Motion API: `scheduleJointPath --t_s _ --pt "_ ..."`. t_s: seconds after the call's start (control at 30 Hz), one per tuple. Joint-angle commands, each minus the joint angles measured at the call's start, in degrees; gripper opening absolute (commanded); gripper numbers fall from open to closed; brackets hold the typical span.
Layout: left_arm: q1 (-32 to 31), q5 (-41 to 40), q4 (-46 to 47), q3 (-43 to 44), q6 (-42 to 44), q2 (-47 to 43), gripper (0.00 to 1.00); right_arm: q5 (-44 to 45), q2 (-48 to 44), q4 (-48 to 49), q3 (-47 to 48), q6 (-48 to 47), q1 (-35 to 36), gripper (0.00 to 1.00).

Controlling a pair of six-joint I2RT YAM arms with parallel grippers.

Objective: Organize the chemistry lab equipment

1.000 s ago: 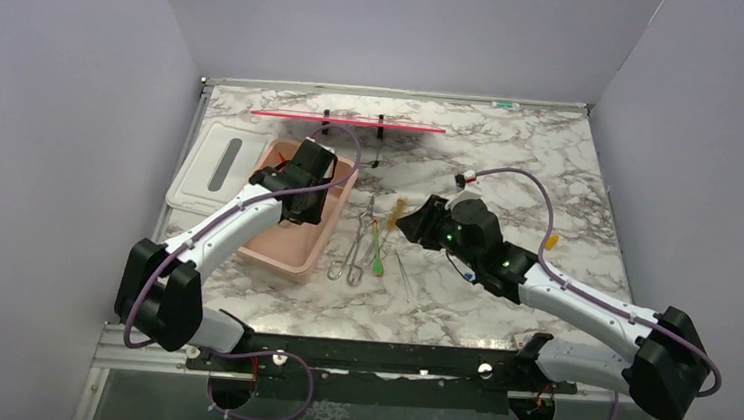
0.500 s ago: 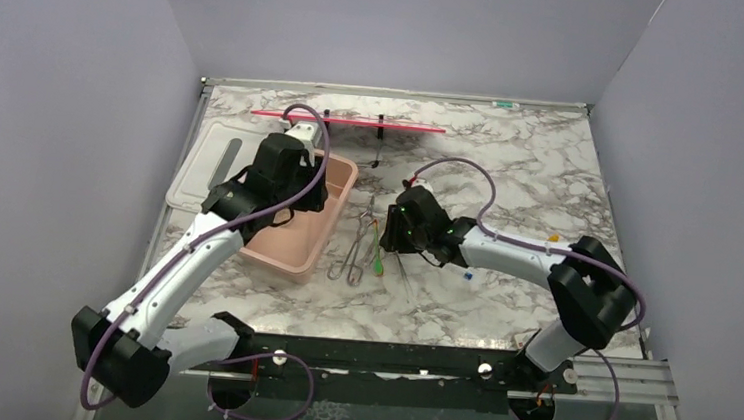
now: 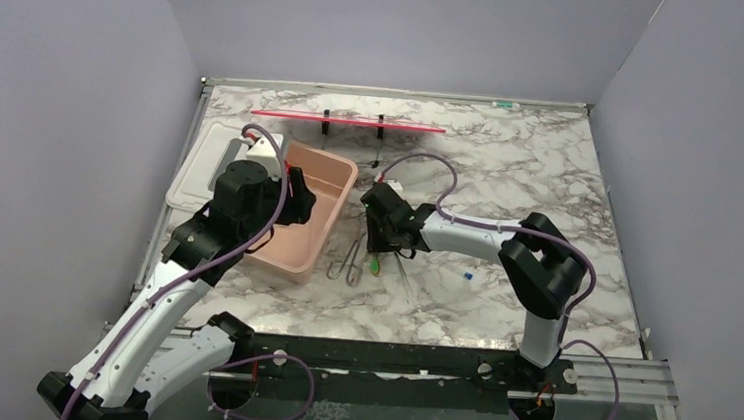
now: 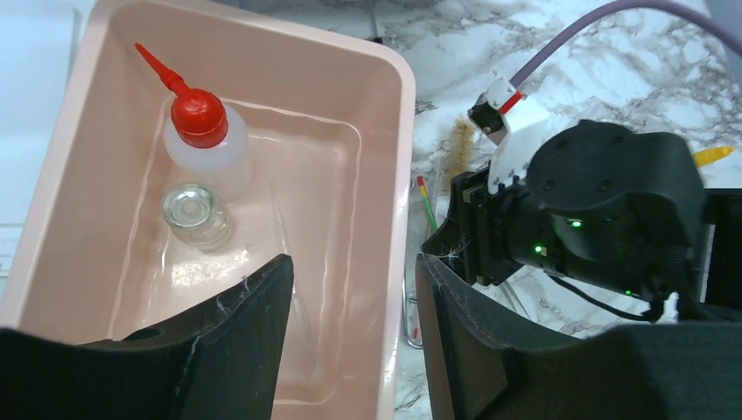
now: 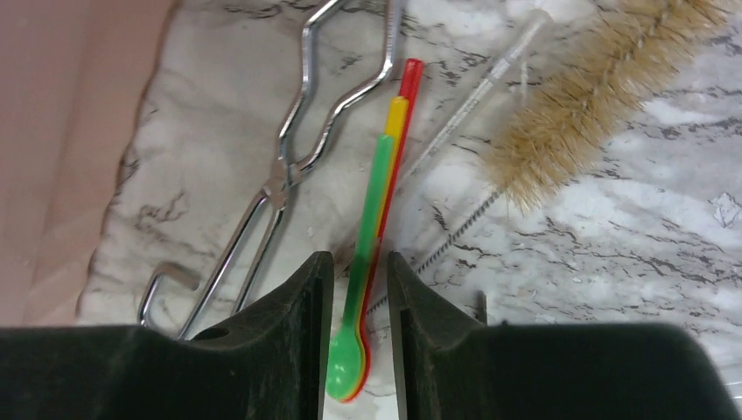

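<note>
My left gripper (image 4: 350, 267) hangs open and empty above the near right part of the pink tub (image 4: 389, 175). Standing in the tub are a clear squeeze bottle with a red nozzle (image 4: 206, 144) and a glass vial (image 4: 194, 214). My right gripper (image 5: 356, 271) is down at the table, open, its fingers on either side of the green-handled tool (image 5: 372, 219), a stack of green, yellow and red spoons, with narrow gaps showing. To its left lie the metal tongs (image 5: 289, 166); to its right are a thin rod (image 5: 472, 114) and the brush (image 5: 586, 96). A blue-capped tube (image 3: 467, 275) lies farther right.
A white lid (image 3: 213, 162) lies flat left of the tub (image 3: 326, 171). A thin red rack (image 3: 350, 120) stands at the back of the marble table. Lavender-grey walls close in the left, right and far sides. The two grippers are close together across the tub's right rim.
My left arm has risen and its jaws have widened. My right gripper has swung left onto the tools and its jaws have narrowed around the green-handled tool.
</note>
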Motion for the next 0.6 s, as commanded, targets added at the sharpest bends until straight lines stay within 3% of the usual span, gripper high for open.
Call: scheduleJointPath --t_s 0.0,0.3,0.57 --pt "0.0 -2.1 1.3 -1.2 -1.0 -3.8 0.58 6.8 3.1 -7.3 2.8 2.0 0.8 0.31" --pt "0.0 -1.4 0.0 -1.2 -0.4 -6.3 0.59 7.9 1.0 -8.0 2.6 3.2 1.0 0.12" --pt "0.0 -1.4 -1.6 -1.2 -2.3 -9.1 0.59 7.3 -7.9 -7.4 1.2 5.3 1.1 0.10"
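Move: The stacked coloured spoons lie under and between the open right fingers, their middle about 2 cm ahead and 1 cm below. The metal tongs are roughly 5 cm to the left and 3 cm ahead, and the bristle brush some 9 cm ahead and 4 cm to the right, both about 1 cm lower than the hand. From the left hand, over the tray, the spoons are some 14 cm to the right, 5 cm ahead and 23 cm below. Settling about half a centimetre, the right hand shuts its fingers and pinches the stacked spoons by the lower handles, just ahead of the bowls, then rises some 1.5 cm, easing about 1 cm to the right, away from the tongs. The left hand, fingers still open and empty, backs up and away from the tray by about 3 cm. ##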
